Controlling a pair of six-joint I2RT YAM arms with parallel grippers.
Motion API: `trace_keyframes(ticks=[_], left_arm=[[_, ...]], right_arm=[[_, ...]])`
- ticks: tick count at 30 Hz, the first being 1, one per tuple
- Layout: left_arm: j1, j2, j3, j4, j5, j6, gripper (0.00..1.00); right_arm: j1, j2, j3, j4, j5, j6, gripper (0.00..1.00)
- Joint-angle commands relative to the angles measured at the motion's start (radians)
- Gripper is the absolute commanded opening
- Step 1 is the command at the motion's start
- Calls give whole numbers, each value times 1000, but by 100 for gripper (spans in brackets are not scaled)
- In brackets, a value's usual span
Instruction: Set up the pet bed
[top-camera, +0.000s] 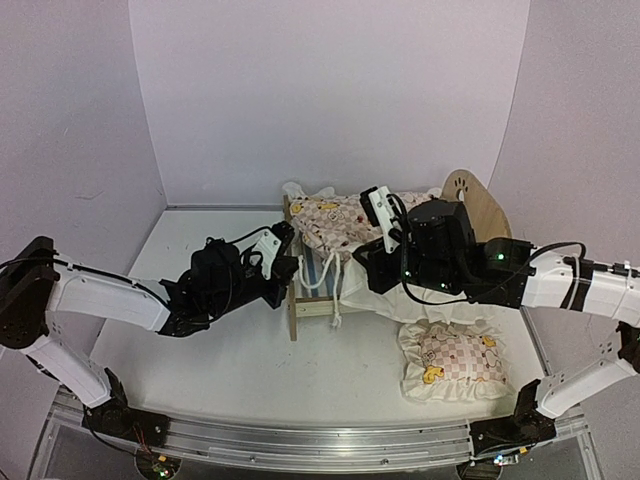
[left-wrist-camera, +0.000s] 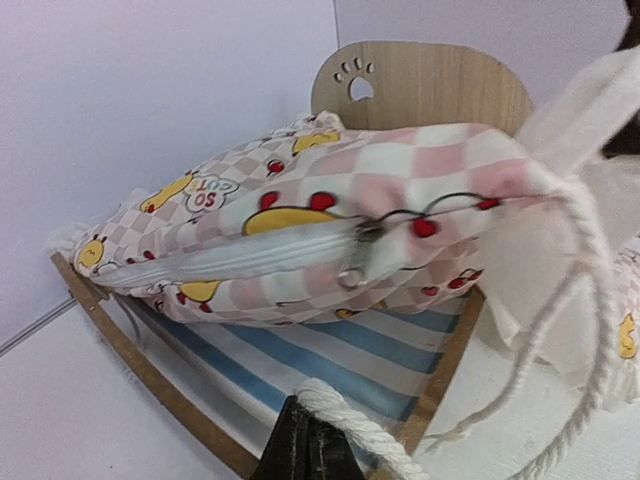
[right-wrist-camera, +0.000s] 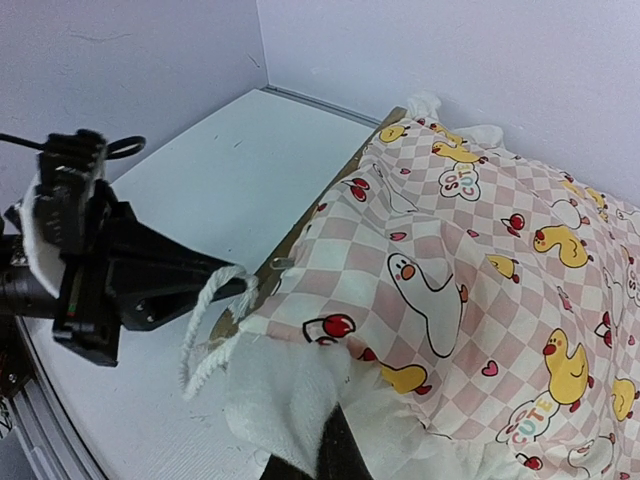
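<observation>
The pet bed (top-camera: 315, 308) stands mid-table, its paw-print headboard (top-camera: 478, 200) to the right and its blue-and-white striped base (left-wrist-camera: 350, 350) partly bare. The duck-print quilt (top-camera: 335, 222) lies bunched over the bed, lifted at the foot end. My left gripper (top-camera: 290, 268) sits at the footboard. In the left wrist view the left gripper (left-wrist-camera: 305, 412) is shut on a white cord (left-wrist-camera: 350, 425) that runs to the quilt (left-wrist-camera: 300, 220). My right gripper (right-wrist-camera: 335, 435) is shut on the quilt's white fleecy edge (right-wrist-camera: 290, 390), over the bed's near side.
The matching frilled pillow (top-camera: 452, 360) lies on the table in front of the bed, at the right. More white cord loops (top-camera: 325, 272) hang over the bed's near side. White walls close the back and both sides.
</observation>
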Motion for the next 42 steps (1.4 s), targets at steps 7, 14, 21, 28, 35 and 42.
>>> trace_keyframes(ticks=[7, 14, 21, 28, 35, 42], left_arm=[[74, 104, 85, -72, 143, -46, 0], [84, 121, 108, -78, 143, -74, 0], [109, 110, 91, -98, 114, -98, 0], [109, 75, 66, -127, 96, -98, 18], [109, 21, 11, -129, 64, -139, 40], [110, -88, -59, -135, 35, -161, 50]], right_arm=[[-2, 19, 74, 38, -31, -3, 0], [-2, 58, 118, 50, -48, 24, 0], [-2, 109, 162, 53, -27, 70, 0], [-2, 168, 198, 72, -3, 126, 0], [-1, 217, 231, 87, 48, 152, 0], [-2, 251, 268, 123, 57, 147, 0]])
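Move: My left hand is shut on the white cord. The near corner of the bed's low end board is about 8 cm below this hand, roughly level with it both fore-and-aft and sideways. The cord's hanging loop is some 6 cm to its right, about 5 cm lower and level fore-and-aft; the cover's zipped edge is about 6 cm ahead, 5 cm right and 3 cm lower. From my right hand, shut on the white frill, that board corner is about 12 cm left, 2 cm back and 12 cm below. I lower my left hand about 5 cm, easing 2 to 3 cm forward, towards the near corner of the end board with the cord. There I open the fingers to about half, let go of the cord and slip off leftwards some 3 cm. Meanwhile my right hand keeps its pinch on the frill and carries it about 5 cm left and 3 cm forward, towards the end board. ##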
